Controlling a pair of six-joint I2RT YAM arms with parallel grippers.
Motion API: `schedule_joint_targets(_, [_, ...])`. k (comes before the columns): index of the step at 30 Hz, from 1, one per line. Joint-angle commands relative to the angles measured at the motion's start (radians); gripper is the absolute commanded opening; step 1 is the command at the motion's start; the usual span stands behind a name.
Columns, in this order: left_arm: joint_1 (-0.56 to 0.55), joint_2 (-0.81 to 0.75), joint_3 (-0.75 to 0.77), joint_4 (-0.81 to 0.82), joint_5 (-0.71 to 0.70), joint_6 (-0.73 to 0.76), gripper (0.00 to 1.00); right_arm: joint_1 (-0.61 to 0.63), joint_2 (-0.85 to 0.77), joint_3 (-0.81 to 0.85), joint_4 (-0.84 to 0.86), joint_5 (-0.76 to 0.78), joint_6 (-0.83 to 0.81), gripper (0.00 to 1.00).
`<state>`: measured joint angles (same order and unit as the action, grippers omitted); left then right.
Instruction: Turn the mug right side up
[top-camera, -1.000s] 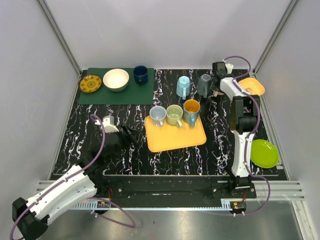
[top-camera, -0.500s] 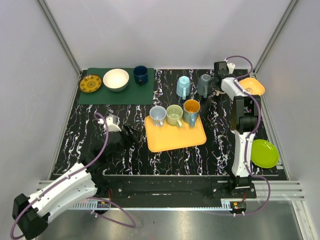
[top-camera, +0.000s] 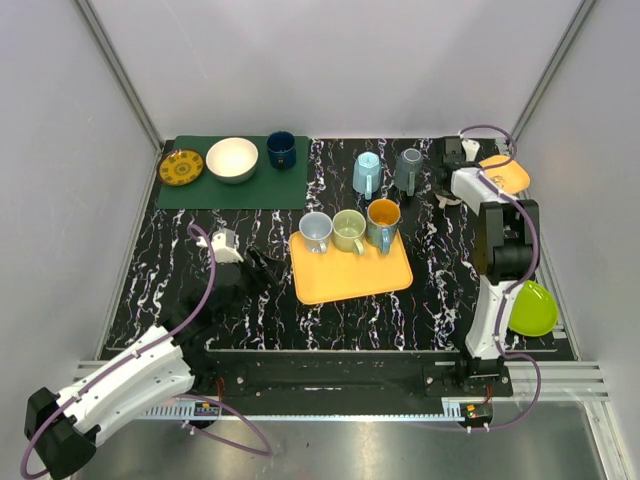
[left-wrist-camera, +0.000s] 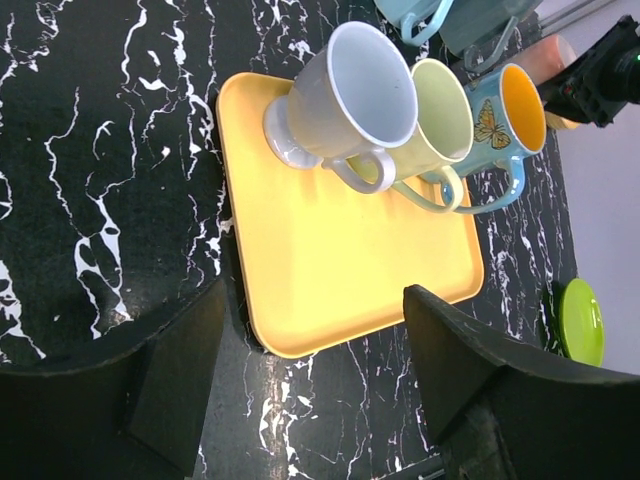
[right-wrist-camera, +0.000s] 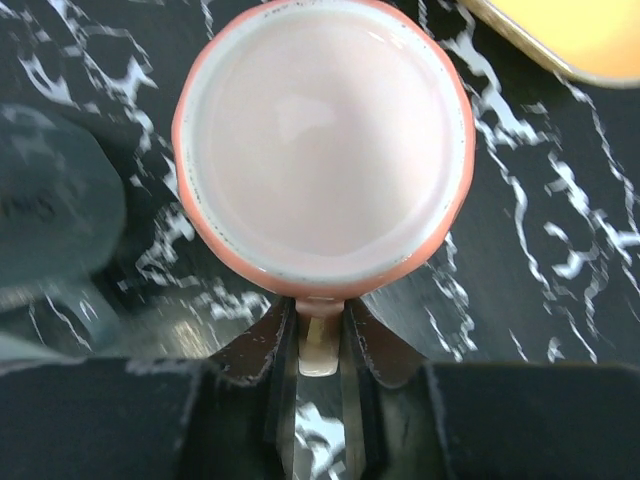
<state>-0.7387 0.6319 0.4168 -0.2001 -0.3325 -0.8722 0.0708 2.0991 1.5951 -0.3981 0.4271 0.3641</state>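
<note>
The salmon-pink mug (right-wrist-camera: 320, 140) fills the right wrist view, with a pale pink round face ringed in white turned to the camera. I cannot tell if that face is its base or its inside. My right gripper (right-wrist-camera: 322, 320) is shut on the mug's handle (right-wrist-camera: 320, 345), one finger on each side. In the top view the right gripper (top-camera: 447, 190) sits at the back right beside the orange plate and hides the mug. The left wrist view shows a bit of the mug (left-wrist-camera: 553, 58) at its top right. My left gripper (left-wrist-camera: 320, 400) is open and holds nothing, left of the tray.
A yellow tray (top-camera: 350, 275) carries three upright mugs. Behind it stand a light blue mug (top-camera: 367, 173) and a grey mug (top-camera: 408, 168), both upside down. An orange plate (top-camera: 508, 172) and a green plate (top-camera: 532, 308) lie at the right. A green mat (top-camera: 240, 190) holds a plate, bowl and cup.
The right gripper closed onto the pink mug's handle, and its arm swung right, away from the grey mug. The left arm shifted slightly to the right.
</note>
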Motion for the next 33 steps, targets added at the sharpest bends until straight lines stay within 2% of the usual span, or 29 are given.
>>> schedule_joint_targets(1, [0.002, -0.011, 0.017, 0.082, 0.038, -0.011, 0.73, -0.005, -0.236, -0.092, 0.035, 0.041, 0.022, 0.00])
schedule_joint_targets(11, [0.002, -0.021, -0.001, 0.149, 0.079, -0.040, 0.74, -0.006, -0.611, -0.364, 0.024, -0.017, 0.116, 0.00])
schedule_joint_targets(15, [0.004, -0.020, -0.055, 0.338, 0.170, -0.059, 0.77, -0.006, -0.835, -0.487, 0.054, -0.131, 0.200, 0.00])
schedule_joint_targets(16, [0.004, -0.017, -0.064, 0.435, 0.191, -0.065, 0.79, -0.005, -0.950, -0.521, 0.085, -0.161, 0.231, 0.00])
schedule_joint_targets(17, [0.004, -0.005, -0.075, 0.479, 0.225, -0.071, 0.79, -0.006, -1.012, -0.587, 0.117, -0.250, 0.245, 0.00])
schedule_joint_targets(19, [0.004, 0.017, -0.069, 0.577, 0.257, -0.077, 0.81, -0.005, -1.159, -0.622, 0.179, -0.344, 0.284, 0.00])
schedule_joint_targets(22, [0.002, 0.084, -0.021, 0.685, 0.352, -0.054, 0.84, -0.006, -1.289, -0.647, 0.206, -0.545, 0.355, 0.00])
schedule_joint_targets(25, [0.004, 0.190, 0.020, 0.867, 0.524, -0.082, 0.86, 0.013, -1.376, -0.682, 0.272, -0.739, 0.449, 0.00])
schedule_joint_targets(28, [0.001, 0.297, 0.028, 1.118, 0.639, -0.180, 0.88, 0.030, -1.427, -0.756, 0.442, -0.865, 0.593, 0.00])
schedule_joint_targets(29, [-0.004, 0.330, 0.028, 1.187, 0.659, -0.245, 0.89, 0.034, -1.433, -0.805, 0.552, -0.892, 0.637, 0.00])
schedule_joint_targets(30, [-0.007, 0.360, 0.033, 1.322, 0.674, -0.276, 0.91, 0.038, -1.439, -0.834, 0.617, -0.916, 0.732, 0.00])
schedule_joint_targets(31, [-0.019, 0.421, 0.045, 1.378, 0.696, -0.304, 0.99, 0.037, -1.439, -0.859, 0.678, -0.954, 0.772, 0.00])
schedule_joint_targets(33, [-0.036, 0.475, 0.071, 1.477, 0.708, -0.347, 0.99, 0.043, -1.426, -0.891, 0.780, -0.982, 0.834, 0.00])
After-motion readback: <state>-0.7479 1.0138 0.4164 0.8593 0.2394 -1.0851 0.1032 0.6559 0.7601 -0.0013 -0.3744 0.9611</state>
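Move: The right fingers already hold the upturned pink mug by its handle, with the body about 5 cm ahead and 3 cm right. From that hand, the orange tray's middle lies 22 cm back and 30 cm left; the grey mug 7 ahead and 10 left; the butterfly mug 12 back and 20 left. From the left hand, the pink mug is roughly 34 cm ahead, 49 right and 9 lower. Keeping its pinch on the pink mug's handle, the right hand swings up some 30 cm, back about 25 and then left about 15 towards the left arm, wrist rolling left side up and tipping upward. The left hand, empty, starts slowly, then rises and goes right about 13 cm each over the tray towards the mug, turning clockwise and opening wider. ##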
